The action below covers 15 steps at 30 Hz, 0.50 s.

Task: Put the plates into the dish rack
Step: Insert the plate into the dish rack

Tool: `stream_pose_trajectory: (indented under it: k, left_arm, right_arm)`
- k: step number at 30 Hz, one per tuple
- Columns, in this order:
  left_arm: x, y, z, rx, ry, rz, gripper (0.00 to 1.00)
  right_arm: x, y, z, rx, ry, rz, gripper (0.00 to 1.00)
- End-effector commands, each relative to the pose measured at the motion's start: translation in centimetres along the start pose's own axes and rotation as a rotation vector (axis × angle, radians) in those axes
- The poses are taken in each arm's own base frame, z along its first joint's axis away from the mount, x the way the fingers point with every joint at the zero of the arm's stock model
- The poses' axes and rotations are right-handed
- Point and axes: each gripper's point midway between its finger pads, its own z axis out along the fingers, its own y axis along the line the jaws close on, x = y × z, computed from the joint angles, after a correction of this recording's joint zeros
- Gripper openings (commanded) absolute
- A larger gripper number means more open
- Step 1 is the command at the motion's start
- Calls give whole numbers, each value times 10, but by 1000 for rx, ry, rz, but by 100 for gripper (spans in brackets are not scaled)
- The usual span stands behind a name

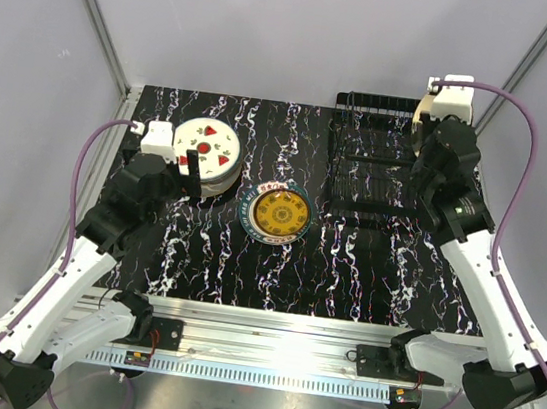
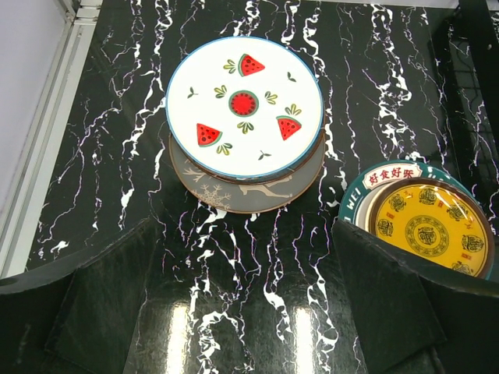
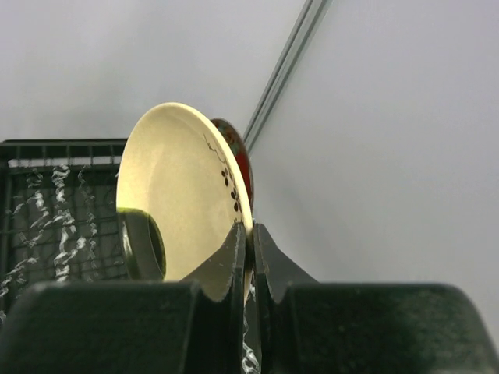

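Observation:
A white watermelon plate (image 2: 244, 105) tops a stack at the table's left (image 1: 209, 144), with a grey-brown branch-patterned plate (image 2: 242, 191) under it. A yellow plate (image 2: 427, 227) lies in a teal-rimmed plate (image 1: 276, 212) at the middle. The black wire dish rack (image 1: 369, 167) stands at the back right. My left gripper (image 1: 197, 169) hovers open just in front of the watermelon stack, with nothing between its fingers (image 2: 101, 300). My right gripper (image 3: 251, 234) is shut on the rim of a cream plate (image 3: 179, 187) with a dark leaf pattern, held on edge above the rack's right end (image 1: 424, 113).
The table top is black marble-patterned (image 1: 246, 261), with a metal rail along its near edge (image 1: 258, 324). Grey walls and a metal frame post (image 3: 288, 62) close in behind the rack. The rack's wires (image 3: 54, 148) lie left of the held plate.

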Motion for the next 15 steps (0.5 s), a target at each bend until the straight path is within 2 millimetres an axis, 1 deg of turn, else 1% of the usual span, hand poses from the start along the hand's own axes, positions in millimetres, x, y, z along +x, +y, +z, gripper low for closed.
stream_pose_trajectory:
  k: [1,2,5,7,10,13,15]
  left_arm:
    - [-18,-8,-4,36,-62,-34,99]
    - [-18,-8,-4,36,-63,-35,99]
    - [-17,-9,-4,42,-61,-34,99]
    - [-18,-10,-5,48,-61,-35,99]
    - [-17,-11,-5,51,-61,-32,99]
    - [-18,-12,-5,53,-62,-31,99]
    - [-18,-12,-5,56,-62,-31,99]
  right_arm:
    - [-37,-12,13,20,-116,22,0]
    - [-35,-9,18,26,-111,1,0]
    - [-37,-9,29,42,-129,-37,0]
    - [-37,-13,35,62,-130,-55,0]
    - [-36,-13,48,62,-126,-73,0]
    - [-35,-13,57,75,-124,-128,0]
    - [-31,-14,67,81,-112,-144,0]
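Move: I hold the cream plate in my right hand, high above the dish rack. The free slot it's bound for, at the right end of the rack's upper tier, lies about 13 cm ahead, 4 cm to the right and some 16 cm below. The red plate stands in the rack about 3 cm to the right of that slot; the yellow plate lies 31 cm to my left, level with my hand, 40 cm down. From my left hand the slot is roughly 20 cm ahead, 56 cm to the right, at about its height. With my right hand I carry the cream plate forward, about 6 cm and nearly level, out over the right end of the rack towards the slot beside the red plate, easing some 2 cm to the right, mostly late on. On the way I roll the wrist about 10 degrees, left side down, and keep the rim pinched. ##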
